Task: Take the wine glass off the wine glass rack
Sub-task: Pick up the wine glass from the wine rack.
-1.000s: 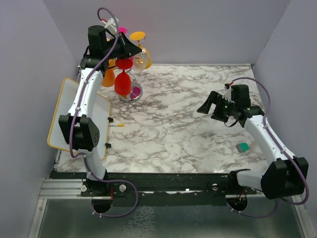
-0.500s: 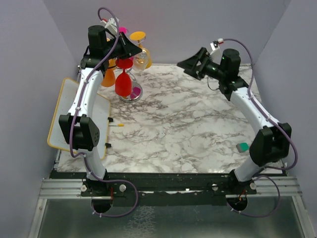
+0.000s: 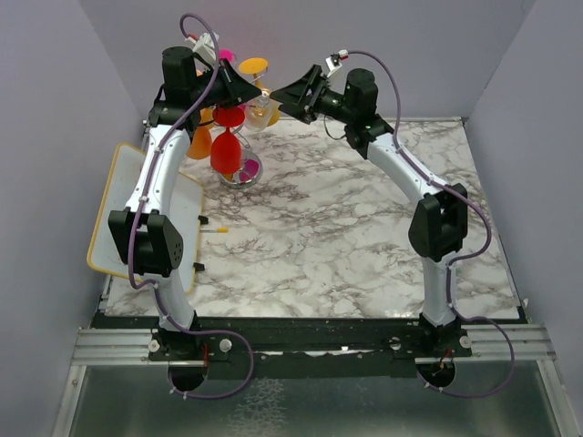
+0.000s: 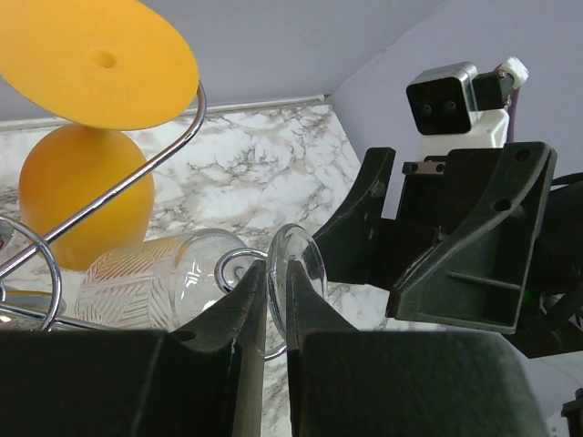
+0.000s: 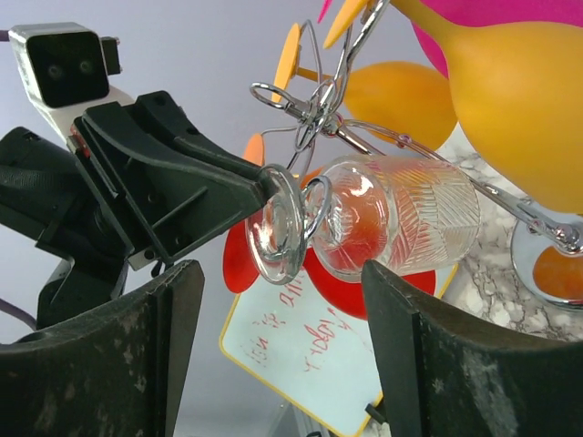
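A clear ribbed wine glass hangs tilted almost level on the chrome wine glass rack, at the back left in the top view. My left gripper is shut on the edge of the glass's round foot, and it also shows as a black wedge in the right wrist view. My right gripper is open and faces the left one. The foot and stem lie just beyond its wide gap, touching neither finger.
Red, orange and pink glasses hang on the same rack, crowding the clear one. The rack's mirror base stands on the marble table. A yellow-edged whiteboard and a small marker lie at the left.
My right arm swung from the right side of the table up and across to the rack, and its jaws narrowed somewhat. The left gripper and the glass have not moved.
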Controlling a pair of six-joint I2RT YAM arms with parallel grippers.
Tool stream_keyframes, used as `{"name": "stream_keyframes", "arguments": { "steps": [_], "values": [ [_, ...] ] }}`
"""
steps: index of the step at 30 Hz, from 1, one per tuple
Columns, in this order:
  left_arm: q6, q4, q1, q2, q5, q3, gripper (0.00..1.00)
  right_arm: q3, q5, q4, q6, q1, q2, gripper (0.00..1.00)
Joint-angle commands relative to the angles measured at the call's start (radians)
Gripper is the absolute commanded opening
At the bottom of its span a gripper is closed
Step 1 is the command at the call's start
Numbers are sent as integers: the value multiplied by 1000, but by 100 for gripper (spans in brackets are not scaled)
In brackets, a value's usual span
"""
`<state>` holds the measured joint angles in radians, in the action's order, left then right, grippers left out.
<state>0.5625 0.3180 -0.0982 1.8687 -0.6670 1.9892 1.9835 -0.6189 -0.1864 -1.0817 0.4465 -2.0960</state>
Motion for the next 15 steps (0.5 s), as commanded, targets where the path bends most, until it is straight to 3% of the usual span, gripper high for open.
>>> {"name": "stream_keyframes", "arguments": {
  "steps": [1, 9, 15],
  "values": [
    [-9, -5, 12, 18, 9, -29, 0, 42, 5, -41, -51, 4, -36, 73],
    [-12, -13, 12, 14, 0, -46, 0, 66, -30, -65, -76, 13, -55, 40],
    [-13, -13, 12, 14, -7, -48, 0, 85, -58, -70, -104, 19, -65, 39]
  ]
}}
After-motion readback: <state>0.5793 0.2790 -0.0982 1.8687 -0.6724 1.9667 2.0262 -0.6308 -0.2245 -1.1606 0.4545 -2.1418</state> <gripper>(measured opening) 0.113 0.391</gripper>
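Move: The clear wine glass hangs foot-up on the rack, its foot already pinched by the left fingers about 1 cm ahead and 1 cm right of the left hand point, level with it. From the right hand that foot is roughly 4 cm to the left and 2 cm ahead, at the same height. Also from the right hand, the yellow glass's foot is some 8 cm ahead, 6 cm left and slightly higher, and the red glass's foot about 3 cm back, 12 cm left and a little lower. With its quick approach already over, the right hand creeps about 1 cm to its left towards the free side of the clear glass's foot, tilting only a few degrees, while its fingers close from wide to less than half open, bringing their tips in around the foot's rim without yet shutting on it. The left hand stays where it is on the other side and keeps its pinch on the foot, holding the wine glass in place for the right fingers to come in. ##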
